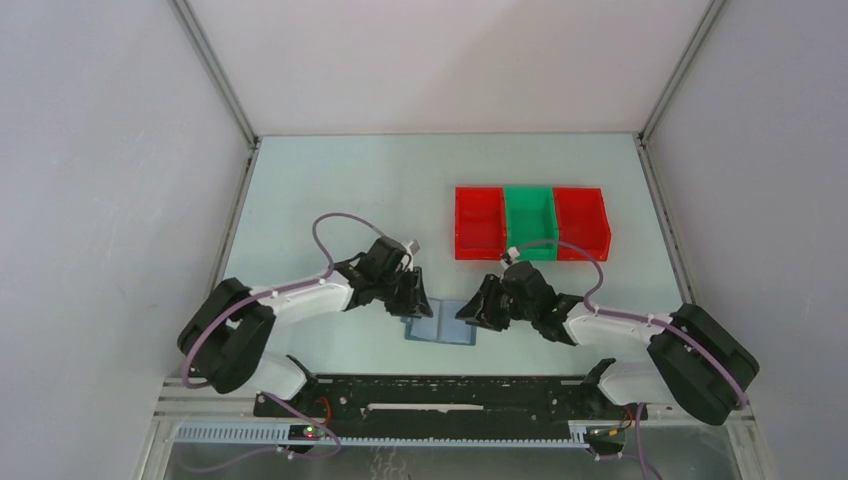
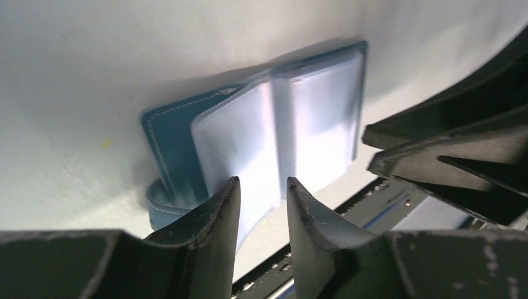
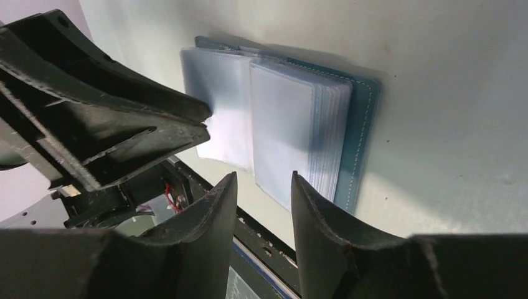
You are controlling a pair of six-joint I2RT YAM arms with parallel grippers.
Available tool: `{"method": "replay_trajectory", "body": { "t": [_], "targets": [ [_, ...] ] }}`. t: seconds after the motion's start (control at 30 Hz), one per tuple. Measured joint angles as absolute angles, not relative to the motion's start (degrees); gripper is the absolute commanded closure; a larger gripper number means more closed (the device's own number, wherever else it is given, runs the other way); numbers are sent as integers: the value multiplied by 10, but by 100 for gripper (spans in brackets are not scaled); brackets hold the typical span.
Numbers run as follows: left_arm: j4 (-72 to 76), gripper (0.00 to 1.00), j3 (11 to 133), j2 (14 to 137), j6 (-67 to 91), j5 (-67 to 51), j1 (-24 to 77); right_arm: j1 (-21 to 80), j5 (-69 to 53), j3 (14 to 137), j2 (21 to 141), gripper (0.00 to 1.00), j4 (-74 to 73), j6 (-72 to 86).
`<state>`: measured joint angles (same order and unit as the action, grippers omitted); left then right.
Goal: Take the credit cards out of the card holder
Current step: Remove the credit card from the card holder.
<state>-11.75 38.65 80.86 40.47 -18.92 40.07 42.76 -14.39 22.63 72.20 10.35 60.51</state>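
The card holder (image 1: 440,328) lies open on the table between my two grippers, near the front edge. Its teal cover (image 2: 171,140) faces down and its pale blue sleeves (image 2: 299,124) fan upward. No credit cards show; the sleeves look pale and blurred. My left gripper (image 2: 261,184) is open just above the holder's near left sleeve, with nothing pinched between its fingers. My right gripper (image 3: 264,177) is also open, over the near edge of the right stack of sleeves (image 3: 292,131). The two grippers (image 1: 415,298) (image 1: 476,310) face each other closely across the holder.
Three plastic bins stand in a row at the back right: red (image 1: 479,222), green (image 1: 529,222), red (image 1: 581,222). A black rail (image 1: 450,395) runs along the table's near edge just below the holder. Pale walls enclose the table on three sides.
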Motion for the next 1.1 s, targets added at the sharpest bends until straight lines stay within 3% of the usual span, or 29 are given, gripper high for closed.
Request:
{"method": "replay_trajectory", "body": {
  "t": [0.83, 1.1],
  "targets": [
    [-91, 63, 387, 863, 394, -182, 401, 449, -187, 258, 823, 54, 196, 617],
    [-144, 60, 389, 789, 394, -177, 397, 454, -203, 295, 854, 53, 213, 617]
  ]
}}
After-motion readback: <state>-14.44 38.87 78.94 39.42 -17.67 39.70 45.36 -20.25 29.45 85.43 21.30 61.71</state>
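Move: The card holder's right-hand stack of sleeves lies about 3 cm below the right hand, some 2 cm to its left and 1 cm nearer the base. The left sleeve page is some 9 cm to this hand's left, and the red box compartment about 20 cm ahead and 2 cm right. From the left hand, the left page is about 3 cm below and 1 cm nearer; the right stack is 7 cm right, 2 cm back and 3 cm down. A sleeve leaf of the right stack is lifted by the right hand, which first sinks about 1.5 cm onto the stack, then sweeps some 5 cm left across it towards the spine, rising 2 to 3 cm, turning slightly counter-clockwise, fingers staying half open. The left hand dips about 2.5 cm over the left page, stays low, then rises again as the right hand arrives. ##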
